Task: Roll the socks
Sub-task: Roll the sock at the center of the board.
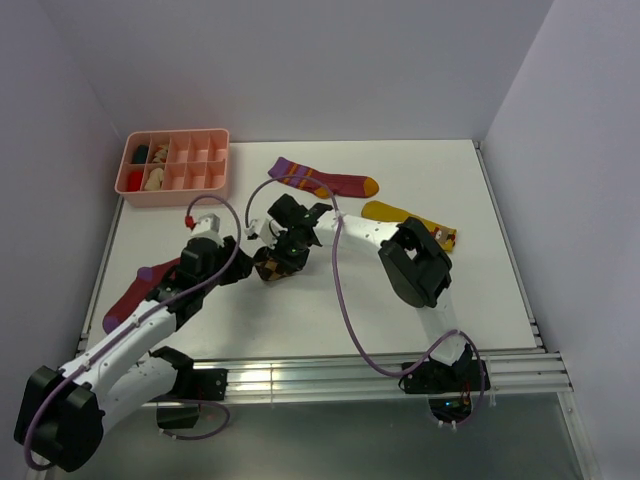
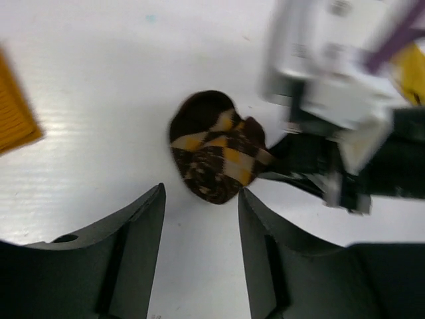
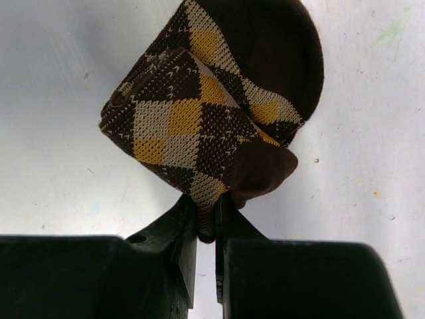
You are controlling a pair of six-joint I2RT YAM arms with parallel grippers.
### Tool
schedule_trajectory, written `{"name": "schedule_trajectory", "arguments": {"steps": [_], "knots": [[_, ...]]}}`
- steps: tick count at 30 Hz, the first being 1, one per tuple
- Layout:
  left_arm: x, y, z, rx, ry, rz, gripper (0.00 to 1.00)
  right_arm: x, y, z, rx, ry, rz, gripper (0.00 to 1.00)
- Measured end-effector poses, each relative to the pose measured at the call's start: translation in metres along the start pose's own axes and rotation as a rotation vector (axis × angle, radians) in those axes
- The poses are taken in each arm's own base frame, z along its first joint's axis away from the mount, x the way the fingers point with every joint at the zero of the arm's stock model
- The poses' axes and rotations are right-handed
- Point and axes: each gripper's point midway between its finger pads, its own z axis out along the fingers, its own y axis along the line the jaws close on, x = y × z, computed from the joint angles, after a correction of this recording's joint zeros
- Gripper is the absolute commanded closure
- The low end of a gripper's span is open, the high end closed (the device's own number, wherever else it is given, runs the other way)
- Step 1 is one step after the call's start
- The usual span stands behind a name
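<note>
The brown-and-tan diamond-check sock (image 1: 272, 266) lies bunched into a rough roll at the table's middle. My right gripper (image 3: 207, 211) is shut on a fold at the roll's edge (image 3: 199, 113). My left gripper (image 2: 201, 199) is open, with the roll (image 2: 216, 156) just beyond its fingertips and nothing between them. In the top view the left gripper (image 1: 248, 262) is to the left of the roll and the right gripper (image 1: 288, 250) above and to the right of it. One maroon sock (image 1: 325, 181) lies flat at the back. Another maroon sock (image 1: 140, 290) is partly under my left arm. The mustard sock (image 1: 410, 218) lies to the right.
A pink compartment tray (image 1: 177, 166) with small items stands at the back left corner. White walls close the table at the back and on both sides. A purple cable (image 1: 340, 290) loops from the right arm across the table's front.
</note>
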Motion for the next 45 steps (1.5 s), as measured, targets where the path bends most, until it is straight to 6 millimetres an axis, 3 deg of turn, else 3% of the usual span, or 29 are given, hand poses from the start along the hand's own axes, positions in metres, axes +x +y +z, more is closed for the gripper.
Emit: {"name": "schedule_trajectory", "arguments": {"steps": [7,9,14,20,30,37,45], "knots": [[0.013,0.062,0.008,-0.163,0.016,-0.275,0.48,0.000,0.002,0.001,-0.024,-0.022,0.044,1.00],[0.019,0.069,0.015,-0.174,0.048,-0.309,0.48,0.001,0.002,0.001,-0.023,-0.024,0.048,1.00],[0.033,0.057,0.037,-0.107,0.170,-0.326,0.49,0.000,0.002,0.001,-0.021,-0.030,0.057,1.00],[0.018,0.036,0.064,-0.011,0.205,-0.311,0.55,0.000,0.003,0.000,-0.019,-0.035,0.059,1.00],[0.025,0.035,0.102,0.010,0.303,-0.274,0.99,-0.001,0.011,-0.001,-0.060,-0.048,0.052,1.00],[0.021,0.020,0.113,0.099,0.353,-0.199,0.99,0.003,0.028,-0.005,-0.162,-0.039,0.047,1.00],[0.024,0.001,0.116,0.198,0.388,-0.129,0.99,0.007,0.031,-0.008,-0.232,-0.023,0.095,1.00]]}}
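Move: Ahead of the left hand by about 6 cm, 3 cm to its right and 10 cm below lies the loose dark toe of the checkered sock. The maroon sock is some 21 cm to this hand's left and 3 cm back; the striped sock is about 27 cm ahead and 18 cm right, both 11 cm lower. From the right hand, which already pinches the folded part, the toe lies 6 cm left, 3 cm forward and slightly lower. Swinging left about 5 cm while sinking, the left hand then comes back right and reaches some 7 cm forward to the toe's far edge, fingers tipping down about 20 degrees. They shut from half open, seeming to pinch the dark fabric, and the hand goes 3 cm right, turning clockwise. The right hand keeps its pinch, holding nearly still before drawing back 3 cm. ##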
